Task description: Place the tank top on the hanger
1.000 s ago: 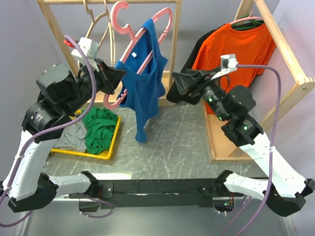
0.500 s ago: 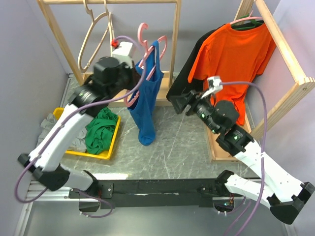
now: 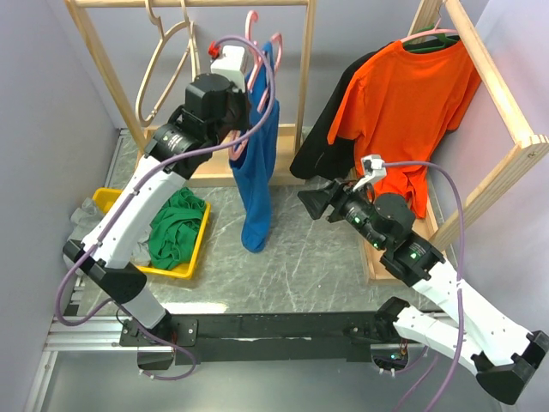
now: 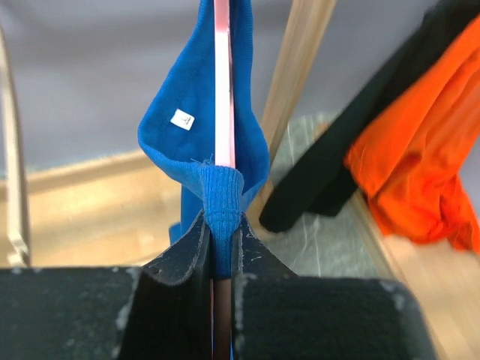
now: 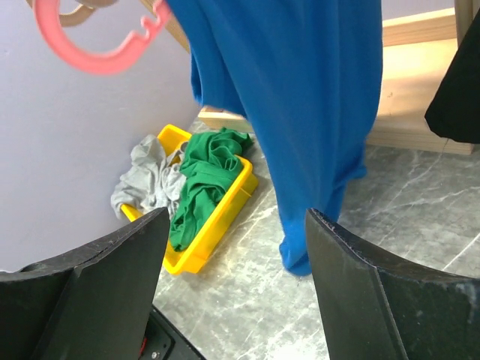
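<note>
The royal-blue tank top [image 3: 260,163] hangs on the pink hanger [image 3: 253,39], up by the wooden rail, its hem just above the table. My left gripper [image 3: 244,116] is shut on the hanger's lower arm together with a blue strap. In the left wrist view the gripper [image 4: 221,225] pinches the tank top's strap [image 4: 223,195] and the hanger [image 4: 223,75] edge-on, with the white label [image 4: 181,118] showing. My right gripper [image 3: 310,202] is open and empty, to the right of the tank top [image 5: 300,112]. The right wrist view shows the end of the hanger's lower arm.
Beige wooden hangers [image 3: 163,60] hang on the back rack [image 3: 304,77]. An orange t-shirt [image 3: 412,94] and a black garment [image 3: 322,146] hang on the right rack. A yellow bin [image 3: 197,249] holds a green garment [image 3: 176,227], with a grey cloth [image 3: 86,210] beside it.
My left arm has swung the hanger and tank top down and back toward the rail, turning them edge-on. My right gripper has moved lower.
</note>
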You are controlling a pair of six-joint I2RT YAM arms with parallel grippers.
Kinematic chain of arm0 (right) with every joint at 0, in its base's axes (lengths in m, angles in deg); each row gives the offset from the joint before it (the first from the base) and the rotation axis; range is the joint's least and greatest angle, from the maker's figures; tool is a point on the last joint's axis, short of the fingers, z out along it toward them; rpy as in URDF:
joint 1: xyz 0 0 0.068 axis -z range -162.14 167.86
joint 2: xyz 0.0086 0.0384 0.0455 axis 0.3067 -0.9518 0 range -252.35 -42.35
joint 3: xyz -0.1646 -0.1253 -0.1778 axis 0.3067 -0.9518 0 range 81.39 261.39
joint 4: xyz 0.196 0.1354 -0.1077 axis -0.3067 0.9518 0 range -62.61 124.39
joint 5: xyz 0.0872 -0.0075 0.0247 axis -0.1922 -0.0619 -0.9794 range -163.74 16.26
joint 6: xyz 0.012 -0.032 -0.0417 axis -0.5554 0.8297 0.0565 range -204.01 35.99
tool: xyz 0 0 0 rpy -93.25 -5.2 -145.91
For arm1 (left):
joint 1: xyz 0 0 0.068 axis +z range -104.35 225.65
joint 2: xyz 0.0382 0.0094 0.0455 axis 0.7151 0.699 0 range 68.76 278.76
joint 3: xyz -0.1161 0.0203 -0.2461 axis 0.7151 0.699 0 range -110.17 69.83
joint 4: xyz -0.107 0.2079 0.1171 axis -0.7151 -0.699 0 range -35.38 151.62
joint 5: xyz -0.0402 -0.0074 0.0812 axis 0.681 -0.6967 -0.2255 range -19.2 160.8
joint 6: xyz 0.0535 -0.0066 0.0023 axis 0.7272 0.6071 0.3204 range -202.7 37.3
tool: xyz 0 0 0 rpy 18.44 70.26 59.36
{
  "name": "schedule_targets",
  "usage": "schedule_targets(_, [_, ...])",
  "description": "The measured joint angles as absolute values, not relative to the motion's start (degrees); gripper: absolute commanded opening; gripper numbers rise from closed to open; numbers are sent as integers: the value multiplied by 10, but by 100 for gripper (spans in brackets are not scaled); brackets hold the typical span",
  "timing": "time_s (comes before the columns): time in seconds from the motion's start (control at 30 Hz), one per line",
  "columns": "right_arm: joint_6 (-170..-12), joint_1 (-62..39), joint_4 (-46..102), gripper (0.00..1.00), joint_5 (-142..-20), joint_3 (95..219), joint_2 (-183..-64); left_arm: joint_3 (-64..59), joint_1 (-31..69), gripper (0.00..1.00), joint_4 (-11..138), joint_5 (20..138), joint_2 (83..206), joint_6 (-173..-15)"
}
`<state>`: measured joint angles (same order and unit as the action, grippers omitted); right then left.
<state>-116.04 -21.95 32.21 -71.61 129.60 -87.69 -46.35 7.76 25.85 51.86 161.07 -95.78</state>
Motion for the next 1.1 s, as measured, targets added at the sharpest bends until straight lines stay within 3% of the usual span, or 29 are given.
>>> schedule_targets(0.33, [-1168, -220, 332, 80, -717, 1279, -849, -574, 78, 1, 293, 480, 1682, -923])
schedule_targets(1.1, [-1176, -220, 353, 80, -716, 1260, -826, -628, 82, 1, 358, 471, 1772, -888])
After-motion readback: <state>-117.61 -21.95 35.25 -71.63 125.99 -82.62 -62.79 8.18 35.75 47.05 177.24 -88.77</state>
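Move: The left hand already holds the pink hanger with the blue tank top; the free stretch of rack rail it is taken to lies about 18 cm ahead, 3 cm right and 14 cm above. The wooden hangers hang some 15 cm left and 14 cm ahead; the rack's right post stands about 12 cm right and 16 cm ahead. From the right hand that stretch is roughly 33 cm ahead, 13 cm left and 24 cm up. Keeping its pinch, the left hand carries hanger and tank top about 8 cm forward and slightly right, towards the rail. ##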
